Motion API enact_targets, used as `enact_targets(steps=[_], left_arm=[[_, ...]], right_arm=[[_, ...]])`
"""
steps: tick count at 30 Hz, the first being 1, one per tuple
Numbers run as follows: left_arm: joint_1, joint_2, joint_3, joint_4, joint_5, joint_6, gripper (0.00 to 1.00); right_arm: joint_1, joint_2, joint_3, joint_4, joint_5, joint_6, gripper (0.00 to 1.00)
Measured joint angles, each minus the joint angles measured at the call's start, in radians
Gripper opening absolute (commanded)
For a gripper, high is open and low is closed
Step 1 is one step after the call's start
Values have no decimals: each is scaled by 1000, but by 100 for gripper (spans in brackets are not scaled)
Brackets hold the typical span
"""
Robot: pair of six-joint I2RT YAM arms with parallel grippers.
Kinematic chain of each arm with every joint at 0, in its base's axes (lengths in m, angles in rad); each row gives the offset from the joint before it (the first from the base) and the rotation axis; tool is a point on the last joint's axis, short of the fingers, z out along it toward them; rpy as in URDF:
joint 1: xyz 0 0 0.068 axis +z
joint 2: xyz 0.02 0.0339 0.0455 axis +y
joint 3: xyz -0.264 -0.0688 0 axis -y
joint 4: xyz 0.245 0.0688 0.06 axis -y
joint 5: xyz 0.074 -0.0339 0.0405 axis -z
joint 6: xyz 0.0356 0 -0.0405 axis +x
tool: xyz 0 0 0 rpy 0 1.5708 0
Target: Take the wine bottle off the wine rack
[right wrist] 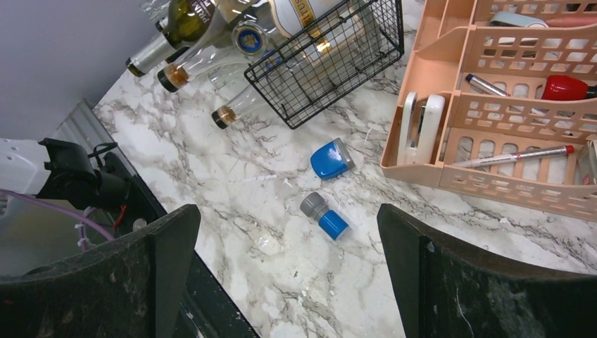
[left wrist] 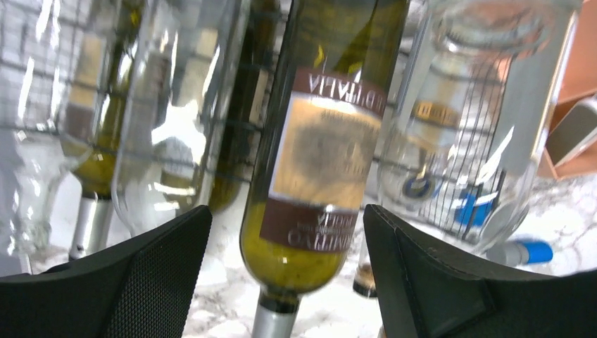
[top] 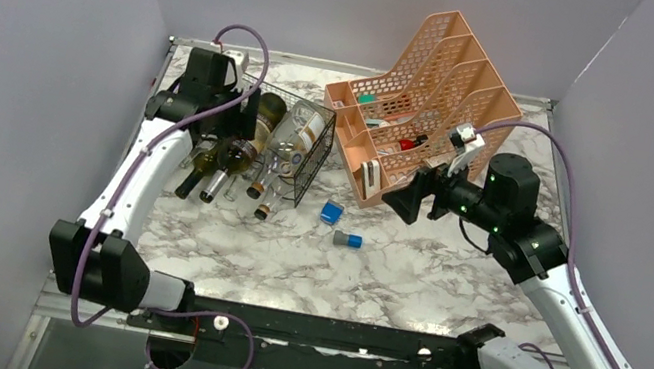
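The black wire wine rack (top: 306,152) sits at the back left of the marble table with several bottles lying in it, necks towards the front. My left gripper (top: 234,124) hangs over the rack. In the left wrist view, a green wine bottle (left wrist: 318,151) with a tan and brown label and a silver-capped neck lies below the fingers of the left gripper (left wrist: 285,218). The jaws stand open above it without touching. Clear bottles lie on both sides of it. My right gripper (top: 408,199) (right wrist: 286,211) hovers open and empty above the table, near the peach organizer's front corner.
A peach perforated file organizer (top: 431,91) (right wrist: 493,105) stands right of the rack, holding pens and a red item. A blue cap (top: 331,212) (right wrist: 332,158) and a grey-and-blue cap (top: 348,240) (right wrist: 324,215) lie on the marble in front. Grey walls close in both sides.
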Motion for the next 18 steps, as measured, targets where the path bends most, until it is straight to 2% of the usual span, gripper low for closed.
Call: enact_targets(steps=[7, 11, 18], left_arm=[[0, -117, -161, -16, -12, -31, 85], [0, -180, -253, -40, -13, -71, 89], [0, -256, -286, -64, -31, -114, 83]], right_arm=[[0, -4, -7, -7, -10, -13, 100], [0, -4, -7, -12, -10, -16, 100], [0, -4, -7, -12, -11, -16, 100]])
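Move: The labelled green wine bottle lies under the open left fingers, its middle about 4 cm back, straight in line sideways and 7 cm below; its neck points back. From the left hand, a clear bottle lies about 3 cm back, 8 cm left; another clear one 4 cm back, 11 cm right, both roughly 7 cm below. From the right hand, the wine bottle is some 42 cm left, 4 cm ahead and 12 cm lower. The open left hand draws back about 8 cm while sinking 4 cm, over the wine bottle towards its neck. ##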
